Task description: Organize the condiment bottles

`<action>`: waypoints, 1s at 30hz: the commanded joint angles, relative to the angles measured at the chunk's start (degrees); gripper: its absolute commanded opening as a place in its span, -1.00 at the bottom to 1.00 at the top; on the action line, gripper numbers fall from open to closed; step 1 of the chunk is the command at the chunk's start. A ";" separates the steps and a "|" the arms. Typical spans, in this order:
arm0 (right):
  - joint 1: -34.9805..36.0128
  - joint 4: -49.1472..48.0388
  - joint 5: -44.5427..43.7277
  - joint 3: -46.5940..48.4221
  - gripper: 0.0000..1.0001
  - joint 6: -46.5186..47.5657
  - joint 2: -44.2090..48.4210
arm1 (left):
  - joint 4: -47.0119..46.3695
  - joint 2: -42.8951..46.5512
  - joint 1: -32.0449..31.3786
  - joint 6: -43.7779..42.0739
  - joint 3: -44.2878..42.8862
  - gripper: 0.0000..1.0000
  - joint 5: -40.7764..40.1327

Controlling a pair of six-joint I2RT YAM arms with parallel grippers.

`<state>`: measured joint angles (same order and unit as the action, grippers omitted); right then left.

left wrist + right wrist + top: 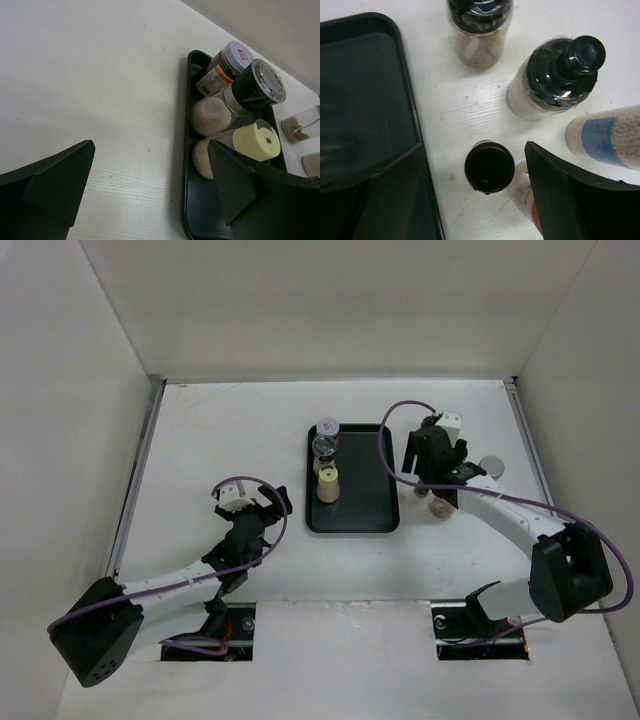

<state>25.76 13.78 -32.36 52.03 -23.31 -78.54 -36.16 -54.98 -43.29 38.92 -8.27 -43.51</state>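
Observation:
Three condiment bottles stand in a column on the left side of the black tray (365, 490): a jar with a lavender-grey lid (327, 426), a black-capped bottle (323, 446) and a yellow-capped bottle (328, 485). They also show in the left wrist view as the jar (225, 62), the black-capped bottle (256, 86) and the yellow-capped bottle (255, 142). My left gripper (272, 502) (150, 150) is open and empty over the table, left of the tray. My right gripper (440, 478) (474, 150) is open, its jaws either side of a small black-capped bottle (489, 166) just right of the tray (365, 90).
Around the right gripper stand a black-capped bottle (480, 27), a black flip-cap bottle (560, 75) and a white cylinder with a blue band (612, 137). A pink-capped bottle (532, 207) is half hidden behind the right finger. A grey-capped jar (491, 466) stands further right. Walls enclose the table.

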 commanded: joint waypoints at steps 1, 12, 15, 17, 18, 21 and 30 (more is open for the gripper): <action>-1.19 0.72 2.55 1.23 0.71 -0.68 -0.73 | -3.91 -1.52 -0.35 1.51 0.36 1.00 -0.26; -2.60 -1.04 5.47 0.35 -0.03 -1.04 -4.51 | -5.06 -5.32 0.35 1.86 -0.43 1.00 0.61; -2.25 -1.39 3.80 0.62 -0.31 -0.86 -2.24 | -5.06 -4.78 0.44 2.04 -0.25 1.00 0.44; -1.47 -1.56 1.70 1.14 -0.34 0.10 1.18 | -5.06 -4.87 0.70 2.13 -0.16 1.00 0.70; -0.50 -1.56 0.82 1.40 -0.34 0.54 2.50 | -5.06 -4.61 0.88 2.13 -0.08 1.00 0.70; 3.80 -0.78 0.10 2.81 -0.34 1.43 6.81 | -4.97 -2.86 1.14 3.00 0.54 1.00 0.27; 20.94 -6.31 5.46 6.23 -0.36 -3.05 1.65 | -4.36 -4.61 2.64 5.12 0.19 1.00 2.64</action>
<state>43.20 11.46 -28.53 55.53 -24.58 -74.26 -38.37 -59.57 -41.23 42.65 -8.25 -41.65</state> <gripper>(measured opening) 0.516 0.997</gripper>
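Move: The small black-lidded bottle stands right beneath the right hand, between its open fingers, its middle about 7 cm down. The pink-lidded bottle is some 5 cm nearer the base and 6 cm to the right; the near black-capped bottle is 6 cm ahead and 7 cm right. The tray's middle lies about 18 cm to the left, 1 cm ahead and 11 cm below. From the left hand the small bottle is roughly 46 cm right, 8 cm ahead and 5 cm down. Sink the right gripper about 3.5 cm straight down around the small black-lidded bottle while closing, and pinch its lid between the fingers. Then raise it some 9 cm and, as it climbs, swing left about 12 cm and slightly back over the tray, turning the hand some 20 degrees counter-clockwise and keeping the grip. ##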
